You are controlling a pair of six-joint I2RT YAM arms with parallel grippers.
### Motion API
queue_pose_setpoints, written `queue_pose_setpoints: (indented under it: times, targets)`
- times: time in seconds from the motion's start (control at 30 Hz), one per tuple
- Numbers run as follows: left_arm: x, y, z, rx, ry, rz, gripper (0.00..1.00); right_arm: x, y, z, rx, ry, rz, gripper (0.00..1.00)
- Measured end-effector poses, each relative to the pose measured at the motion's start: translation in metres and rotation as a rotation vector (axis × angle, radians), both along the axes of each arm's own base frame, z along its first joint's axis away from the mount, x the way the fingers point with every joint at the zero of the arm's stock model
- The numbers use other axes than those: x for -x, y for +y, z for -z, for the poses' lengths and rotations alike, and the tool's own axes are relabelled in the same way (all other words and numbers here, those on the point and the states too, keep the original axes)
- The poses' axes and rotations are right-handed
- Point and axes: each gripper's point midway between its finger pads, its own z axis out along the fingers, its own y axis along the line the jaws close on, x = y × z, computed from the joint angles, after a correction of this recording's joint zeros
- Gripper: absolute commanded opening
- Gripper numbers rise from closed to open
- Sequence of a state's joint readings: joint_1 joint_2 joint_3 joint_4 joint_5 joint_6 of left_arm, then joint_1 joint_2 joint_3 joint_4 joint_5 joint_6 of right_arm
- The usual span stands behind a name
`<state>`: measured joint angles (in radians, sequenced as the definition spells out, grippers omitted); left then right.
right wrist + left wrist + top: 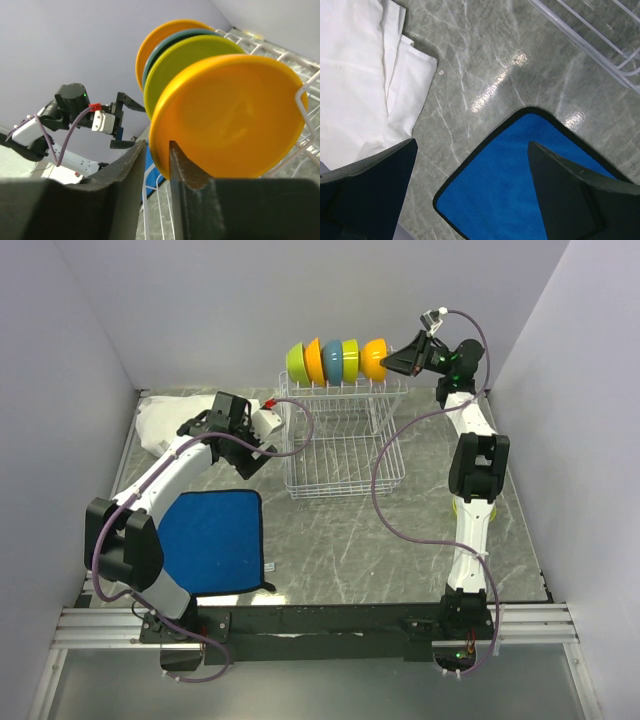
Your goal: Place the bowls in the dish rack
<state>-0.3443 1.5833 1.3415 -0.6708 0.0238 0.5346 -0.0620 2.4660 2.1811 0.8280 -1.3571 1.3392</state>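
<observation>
The white wire dish rack stands at the table's middle back. Several bowls stand on edge in its upper shelf: lime green, orange, blue, yellow-green and an orange-yellow bowl at the right end. My right gripper is at that end bowl. In the right wrist view its jaws stand narrowly apart astride the rim of the orange-yellow bowl, with a sliver of gap showing. My left gripper is open and empty, hovering left of the rack.
A blue cloth mat lies at the near left; its corner is under my left gripper. A crumpled white cloth lies at the far left, also in the left wrist view. The rack's lower basket edge is close by.
</observation>
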Motion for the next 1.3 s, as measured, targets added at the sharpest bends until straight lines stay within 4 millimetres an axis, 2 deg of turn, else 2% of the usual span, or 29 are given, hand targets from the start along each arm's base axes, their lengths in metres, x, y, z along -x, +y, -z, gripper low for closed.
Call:
queue_pose_setpoints:
  times: [0.2,0.3,0.37,0.53,0.57,0.73,0.87,1.0,1.1,1.17,1.23,1.3]
  targets:
    - [-0.004,-0.001,-0.002,0.003,-0.018,-0.001,0.99,0.002,0.001,0.006,0.007,0.004,-0.019,0.48]
    - [-0.005,-0.001,-0.003,0.003,-0.027,-0.004,0.99,0.003,0.000,0.006,0.009,-0.010,-0.020,0.69]
    - [-0.008,-0.001,-0.004,0.003,-0.037,-0.007,0.99,0.003,-0.003,0.008,0.011,-0.015,-0.016,0.99]
    - [-0.010,0.000,0.000,-0.002,-0.052,-0.016,0.99,0.002,-0.023,0.010,0.016,-0.020,0.013,1.00]
    - [-0.011,0.001,0.002,-0.005,-0.055,-0.021,0.97,0.002,-0.029,0.009,0.017,-0.018,0.024,1.00]
    - [-0.015,0.005,0.004,-0.014,-0.091,-0.046,0.96,0.002,-0.069,0.006,0.026,-0.023,0.098,1.00]
    - [-0.018,0.007,-0.003,0.000,-0.137,-0.067,0.96,0.005,-0.096,-0.005,0.041,-0.057,0.160,1.00]
    - [-0.025,0.010,-0.019,0.055,-0.188,-0.113,0.97,0.006,-0.113,-0.018,0.098,-0.090,0.253,1.00]
    - [-0.030,0.012,-0.030,0.111,-0.227,-0.157,0.97,-0.004,-0.125,-0.024,0.271,-0.168,0.439,1.00]
    - [-0.030,0.014,-0.033,0.143,-0.246,-0.182,0.97,0.002,-0.128,-0.025,0.429,-0.241,0.527,1.00]
    - [-0.026,0.012,-0.034,0.177,-0.254,-0.193,0.97,0.020,-0.130,-0.018,0.581,-0.269,0.594,1.00]
    - [-0.021,0.011,-0.037,0.201,-0.261,-0.201,0.97,0.049,-0.132,-0.004,0.738,-0.278,0.630,1.00]
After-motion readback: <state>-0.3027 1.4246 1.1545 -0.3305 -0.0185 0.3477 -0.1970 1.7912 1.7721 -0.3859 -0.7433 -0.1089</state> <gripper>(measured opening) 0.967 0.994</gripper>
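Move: The lone green bowl next in line lies about 28 cm back, 17 to the right and 26 below the right hand. The racked orange bowl, its rim still between the right fingertips, has its middle some 3 cm ahead and 3 left; the racked green bowl stands 4 cm left of the orange one. From the left hand the lone green bowl is about 50 cm right, 11 back, 13 below. Right fingers open wide, leave the orange bowl some 13 cm rightward, then swing forward-down; left hand rises slightly. ##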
